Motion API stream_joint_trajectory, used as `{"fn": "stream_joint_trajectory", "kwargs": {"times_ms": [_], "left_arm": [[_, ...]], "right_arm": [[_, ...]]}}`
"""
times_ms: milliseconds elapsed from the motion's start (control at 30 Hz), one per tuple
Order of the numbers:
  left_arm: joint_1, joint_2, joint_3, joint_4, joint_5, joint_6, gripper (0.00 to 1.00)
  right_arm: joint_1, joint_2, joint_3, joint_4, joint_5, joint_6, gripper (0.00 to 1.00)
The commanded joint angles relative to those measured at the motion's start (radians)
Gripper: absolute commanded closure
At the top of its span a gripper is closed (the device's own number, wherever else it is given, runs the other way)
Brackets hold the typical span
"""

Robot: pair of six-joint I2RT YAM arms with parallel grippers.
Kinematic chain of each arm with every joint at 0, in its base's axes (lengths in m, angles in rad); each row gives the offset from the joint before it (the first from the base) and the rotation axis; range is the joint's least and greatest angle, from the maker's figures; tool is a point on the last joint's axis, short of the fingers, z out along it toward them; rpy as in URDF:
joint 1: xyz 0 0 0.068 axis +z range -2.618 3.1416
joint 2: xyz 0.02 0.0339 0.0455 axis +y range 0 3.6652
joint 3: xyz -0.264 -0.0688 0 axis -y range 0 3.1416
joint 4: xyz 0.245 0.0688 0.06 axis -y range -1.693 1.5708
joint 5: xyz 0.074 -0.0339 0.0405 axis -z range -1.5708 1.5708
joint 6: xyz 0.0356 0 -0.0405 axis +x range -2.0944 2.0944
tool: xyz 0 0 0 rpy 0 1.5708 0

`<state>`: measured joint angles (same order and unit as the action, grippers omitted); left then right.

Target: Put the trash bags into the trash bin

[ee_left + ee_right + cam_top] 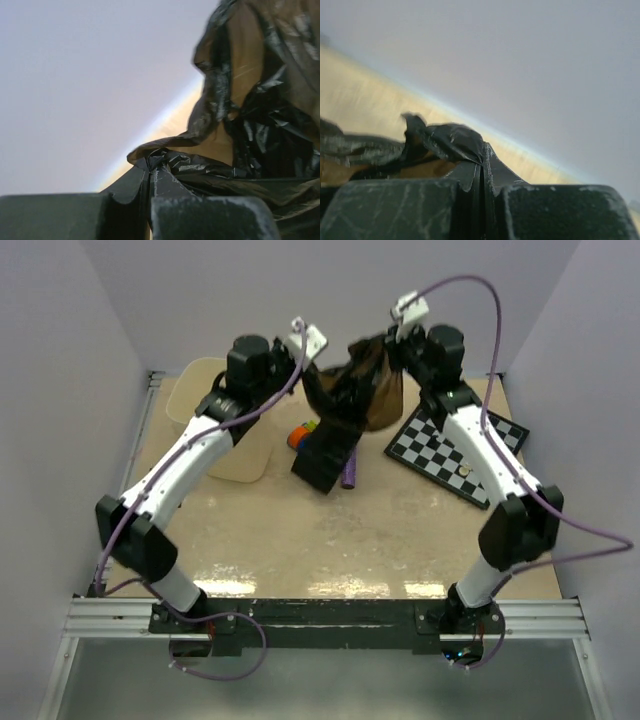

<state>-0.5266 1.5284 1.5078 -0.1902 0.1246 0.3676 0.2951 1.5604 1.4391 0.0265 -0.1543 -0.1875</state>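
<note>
A dark brown-black, glossy trash bag (355, 390) hangs in the air at the back middle of the table, stretched between both grippers. My left gripper (308, 372) is shut on the bag's left edge; the left wrist view shows the film (260, 125) pinched at the fingertips (149, 167). My right gripper (396, 358) is shut on the bag's right edge, with crumpled film (447, 140) bunched at its tips (482, 150). The cream-beige trash bin (205, 390) stands at the back left, partly hidden under the left arm, to the left of the bag.
Under the hanging bag lie a purple cylinder (350, 473) and an orange and multicoloured object (300, 433). A black-and-white chequered board (455, 455) lies at the right under the right arm. Walls close in the table on three sides.
</note>
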Motion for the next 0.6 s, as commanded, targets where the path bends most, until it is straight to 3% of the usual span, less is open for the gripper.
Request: {"fn": "stream_joint_trajectory", "kwargs": {"times_ms": [0, 67, 133, 233, 300, 367, 433, 500, 567], "left_arm": [[0.054, 0.189, 0.445, 0.223, -0.223, 0.178, 1.0], [0.054, 0.283, 0.671, 0.357, -0.206, 0.308, 1.0], [0.045, 0.323, 0.765, 0.536, -0.134, 0.417, 1.0], [0.019, 0.351, 0.782, 0.896, 0.056, 0.617, 1.0], [-0.009, 0.384, 0.796, 1.059, 0.159, 0.755, 1.0], [-0.033, 0.412, 0.764, 1.155, 0.239, 0.888, 1.0], [-0.064, 0.409, 0.641, 1.271, 0.253, 0.961, 1.0], [-0.078, 0.351, 0.38, 1.385, 0.28, 1.048, 1.0], [-0.091, 0.25, -0.018, 1.524, 0.3, 1.07, 1.0]], "right_arm": [[-0.014, 0.205, 0.566, 0.237, 0.11, -0.047, 1.0], [-0.011, 0.266, 0.775, 0.361, 0.081, -0.056, 1.0], [0.002, 0.279, 0.881, 0.546, 0.044, -0.066, 1.0], [0.032, 0.257, 0.891, 0.829, 0.001, -0.142, 1.0], [0.047, 0.242, 0.867, 0.903, -0.027, -0.208, 1.0], [0.052, 0.192, 0.707, 0.941, -0.039, -0.245, 1.0], [0.052, 0.121, 0.483, 0.945, -0.024, -0.288, 1.0], [0.052, 0.026, 0.182, 0.929, 0.017, -0.352, 1.0], [0.052, -0.092, -0.173, 0.83, 0.062, -0.443, 1.0]]}}
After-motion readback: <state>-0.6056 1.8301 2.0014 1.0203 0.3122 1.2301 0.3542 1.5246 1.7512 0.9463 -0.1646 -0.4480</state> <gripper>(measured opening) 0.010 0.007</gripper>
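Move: The trash bag, already pinched by both hands, hangs between them: its middle is about 10 cm right of, 8 cm behind and 12 cm below the left hand, and 9 cm left, 14 cm back and 12 cm below the right. From the left hand, the trash bin is some 16 cm left and 4 cm back, 22 below; the toy car lies 3 cm ahead, 1 cm left, and the microphone 11 cm right, 2 cm back, both about 32 below. Upward in one fast, joint swing, both hands fling the bag: they first sweep forward 5 to 10 cm while climbing, then arc back over the arms to behind where they began, rising some 40 cm before starting to sink again. The wrists tip back, left by about 100 degrees and right by about 75, until the fingers point roughly at the ceiling, still pinching the bag's rim. ##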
